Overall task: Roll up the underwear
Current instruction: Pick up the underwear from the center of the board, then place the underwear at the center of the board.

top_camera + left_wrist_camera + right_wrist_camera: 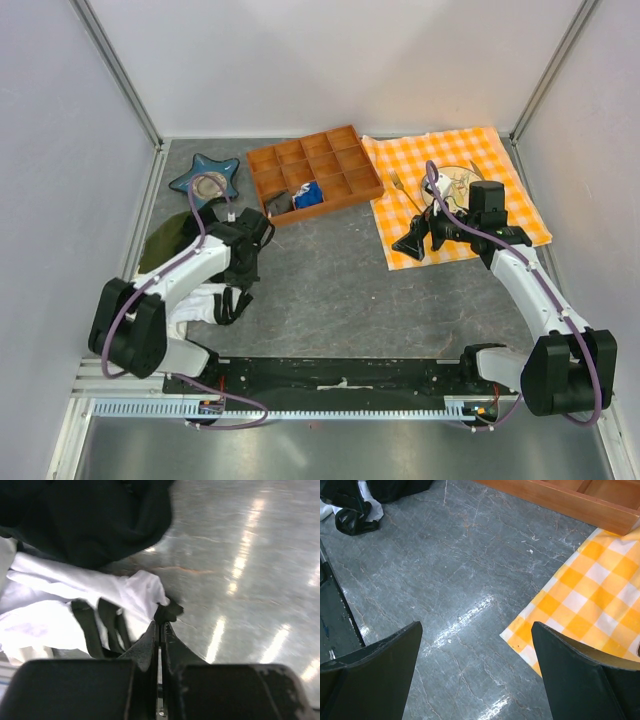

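The underwear (193, 303), white with black trim, lies crumpled at the left of the table, near the left arm's base. My left gripper (236, 306) points down at its right edge. In the left wrist view the white fabric (75, 605) spreads to the left, and the left gripper (161, 623) is shut with a black trim corner pinched at its tips. The right gripper (412, 245) hangs open over the near left corner of the checked cloth (455, 190). Nothing is between the jaws of the right gripper (476, 626), and the underwear (369, 506) shows far off at the upper left.
A black clothing heap (90, 520) lies just beyond the underwear. An olive-green cloth (160, 240) sits at the left wall, with a blue star-shaped dish (205, 175) behind it. A wooden compartment tray (315, 170) stands at the back centre. A plate and fork rest on the checked cloth.
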Available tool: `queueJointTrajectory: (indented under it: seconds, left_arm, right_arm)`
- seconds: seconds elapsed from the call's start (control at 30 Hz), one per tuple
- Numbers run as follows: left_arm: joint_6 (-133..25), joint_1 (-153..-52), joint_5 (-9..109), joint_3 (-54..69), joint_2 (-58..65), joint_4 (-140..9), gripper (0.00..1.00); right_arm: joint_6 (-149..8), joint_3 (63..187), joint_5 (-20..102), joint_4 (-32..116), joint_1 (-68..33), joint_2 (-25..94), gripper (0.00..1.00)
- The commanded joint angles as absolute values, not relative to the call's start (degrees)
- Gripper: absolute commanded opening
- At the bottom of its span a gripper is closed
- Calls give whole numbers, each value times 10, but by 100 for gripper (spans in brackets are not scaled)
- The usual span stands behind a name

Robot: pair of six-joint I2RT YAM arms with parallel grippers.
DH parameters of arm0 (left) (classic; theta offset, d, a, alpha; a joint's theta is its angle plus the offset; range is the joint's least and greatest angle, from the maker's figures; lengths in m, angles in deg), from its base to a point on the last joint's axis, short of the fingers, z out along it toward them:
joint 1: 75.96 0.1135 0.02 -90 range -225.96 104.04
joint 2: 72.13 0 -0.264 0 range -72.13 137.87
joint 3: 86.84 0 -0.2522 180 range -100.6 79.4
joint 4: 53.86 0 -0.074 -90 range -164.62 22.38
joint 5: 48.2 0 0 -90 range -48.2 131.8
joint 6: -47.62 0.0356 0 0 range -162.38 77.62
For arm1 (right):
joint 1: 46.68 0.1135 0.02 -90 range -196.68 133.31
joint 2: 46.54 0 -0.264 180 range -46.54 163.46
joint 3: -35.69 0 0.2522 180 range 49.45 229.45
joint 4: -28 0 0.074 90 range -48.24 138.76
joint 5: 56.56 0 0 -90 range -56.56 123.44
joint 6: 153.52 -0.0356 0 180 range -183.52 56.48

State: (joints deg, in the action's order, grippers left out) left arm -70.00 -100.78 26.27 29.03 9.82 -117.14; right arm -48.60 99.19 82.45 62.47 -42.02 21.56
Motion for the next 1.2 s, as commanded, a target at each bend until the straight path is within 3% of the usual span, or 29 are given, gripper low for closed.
queueJointTrajectory:
  seconds: [0.0, 0.27, 0.5, 0.57, 0.67, 0.9, 0.97, 1.07, 1.17]
  left_arm:
    - [-699, -1040, 357, 232, -13, -1186, 2]
    - [-694, -1172, 550, 52, -6, -1202, 2]
    - [-690, -1276, 567, -236, 121, -1192, 2]
    - [-685, -1277, 561, -254, 134, -1183, 2]
    - [-691, -1267, 528, -209, 119, -1154, 2]
    - [-746, -1106, 610, 203, 40, -968, 2]
    - [-746, -1063, 616, 264, 49, -932, 2]
    - [-758, -1031, 618, 336, 48, -906, 11]
    - [-766, -1029, 568, 362, -13, -905, 34]
  right_arm:
    - [-464, 1017, 839, 626, -419, 216, 98]
    - [-448, 1017, 851, 633, -414, 212, 98]
    - [-423, 1018, 869, 648, -414, 204, 98]
    - [-417, 1018, 871, 652, -414, 201, 98]
    - [-415, 1017, 866, 655, -414, 200, 98]
    - [-398, 1018, 849, 665, -412, 212, 98]
    - [-368, 1023, 851, 698, -404, 218, 98]
    - [-302, 1021, 866, 735, -383, 229, 98]
    - [-191, 1023, 887, 812, -343, 248, 98]
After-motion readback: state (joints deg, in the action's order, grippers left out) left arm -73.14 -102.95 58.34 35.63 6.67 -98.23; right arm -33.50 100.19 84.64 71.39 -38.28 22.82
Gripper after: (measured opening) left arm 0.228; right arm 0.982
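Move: The left hand has one end of the underwear's black waistband between its shut fingers, right at the board; the rest of the underwear lies about 6 cm to its left and 3 cm back. The open middle of the board is some 21 cm to its right, level with it. The black cloth lies roughly 12 cm ahead and 1 cm left, the divided box 26 cm ahead and 16 cm right. From the right hand, that open middle is about 17 cm left, 7 cm back and 15 cm below. Still pinching the waistband end, the left hand whips the underwear off to the right and up, close to 30 cm each way, the fingertips swinging out rightward by some 50 degrees. It then drops back to board height while sweeping about 16 cm left again, and the fingers begin to part at the waistband. Late on, the open right hand eases a few centimetres back, left and down. ##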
